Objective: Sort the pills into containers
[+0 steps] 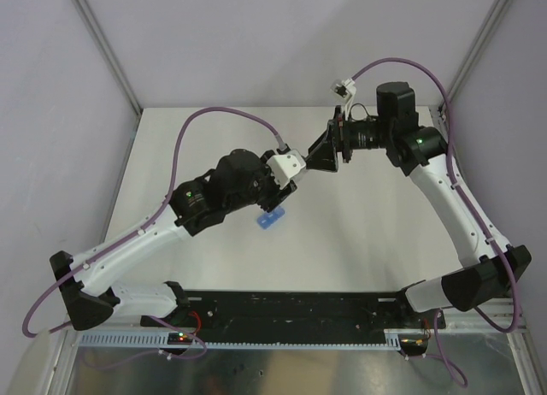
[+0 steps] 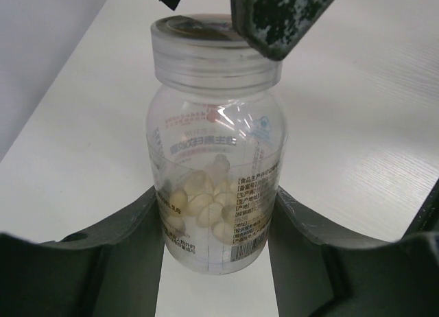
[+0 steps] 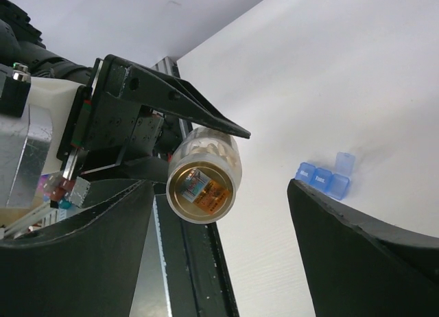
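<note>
My left gripper [image 2: 216, 207] is shut on the lower body of a clear plastic bottle [image 2: 216, 166], held off the table. Pale cream pills [image 2: 206, 200] lie inside it. The wide clear cap [image 2: 206, 53] is on the bottle. In the right wrist view the cap's end with its gold-orange label [image 3: 201, 188] faces the camera. My right gripper [image 3: 219, 193] is open, one finger on each side of the cap and neither touching it. The containers [image 3: 322, 178], a blue strip of three compartments, lie on the table [image 1: 270, 219], one lid [image 3: 344, 160] raised.
The white table [image 1: 385, 232] has grey walls on the left, back and right. A black rail [image 1: 291, 305] runs along the near edge between the arm bases. Purple cables [image 1: 214, 117] loop above both arms.
</note>
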### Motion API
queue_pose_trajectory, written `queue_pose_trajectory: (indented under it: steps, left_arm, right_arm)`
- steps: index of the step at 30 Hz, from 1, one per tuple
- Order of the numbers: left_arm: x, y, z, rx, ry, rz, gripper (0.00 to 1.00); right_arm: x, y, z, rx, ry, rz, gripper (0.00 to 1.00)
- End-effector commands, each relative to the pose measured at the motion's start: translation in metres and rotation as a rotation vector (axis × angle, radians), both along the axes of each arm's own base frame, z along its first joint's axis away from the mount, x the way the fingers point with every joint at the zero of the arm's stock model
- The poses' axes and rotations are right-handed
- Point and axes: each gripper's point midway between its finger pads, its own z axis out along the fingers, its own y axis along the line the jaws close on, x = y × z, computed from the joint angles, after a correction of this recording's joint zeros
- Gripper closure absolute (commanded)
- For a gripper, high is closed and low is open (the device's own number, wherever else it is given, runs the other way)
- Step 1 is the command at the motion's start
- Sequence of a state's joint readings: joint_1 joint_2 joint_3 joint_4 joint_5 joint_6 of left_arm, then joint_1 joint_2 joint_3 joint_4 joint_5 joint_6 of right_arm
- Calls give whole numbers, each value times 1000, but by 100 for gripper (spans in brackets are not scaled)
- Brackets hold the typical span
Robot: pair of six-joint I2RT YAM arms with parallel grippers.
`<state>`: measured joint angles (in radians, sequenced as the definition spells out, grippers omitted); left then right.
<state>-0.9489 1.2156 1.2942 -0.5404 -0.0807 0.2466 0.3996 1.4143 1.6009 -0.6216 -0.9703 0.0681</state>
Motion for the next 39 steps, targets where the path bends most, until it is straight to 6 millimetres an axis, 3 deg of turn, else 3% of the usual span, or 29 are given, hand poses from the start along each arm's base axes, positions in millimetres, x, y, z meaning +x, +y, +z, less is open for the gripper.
queue_pose_trajectory:
  steps: [1, 13, 21, 25, 31, 39]
  left_arm:
    - [9, -2, 22, -31, -83, 31, 100]
    - [9, -5, 18, -24, -82, 31, 100]
    - [3, -7, 16, -31, -70, -6, 100]
    - [-9, -10, 14, -44, -51, -82, 100]
    - [-45, -18, 12, -117, 65, -319, 100]
    - [-121, -22, 15, -238, 330, -727, 100]
  right_arm:
    - [-4, 7, 7, 40, 7, 38, 18]
    - [-9, 12, -7, 28, 14, 61, 38]
    - [-14, 11, -7, 15, -29, 85, 70]
    - [-20, 7, -7, -11, -134, 113, 87]
    - [-39, -1, -8, -76, -378, 188, 97]
    - [-68, -6, -7, -133, -635, 313, 97]
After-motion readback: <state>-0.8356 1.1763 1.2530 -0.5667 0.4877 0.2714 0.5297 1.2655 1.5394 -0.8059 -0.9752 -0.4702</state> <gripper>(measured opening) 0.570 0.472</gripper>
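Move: The bottle's lid sits between the right hand's open fingers, about 1 cm back, 1 cm to the left and 2 cm below the hand point; the bottle body is roughly 4 cm left and 6 cm below. From the left hand, which already holds the body, the lid lies some 4 cm right and 5 cm up, level fore and aft. The blue pill box on the table is about 2 cm ahead, 4 cm left and 28 cm below the left hand. The right fingers close to about half open and pinch the lid from both sides after easing roughly 1 cm left, back and down, while the left hand keeps the bottle still. Then both hands swing back some 6 cm together, wrists turning opposite ways, right about 30 degrees and left about 25, twisting the lid counter-clockwise as one faces its top. ##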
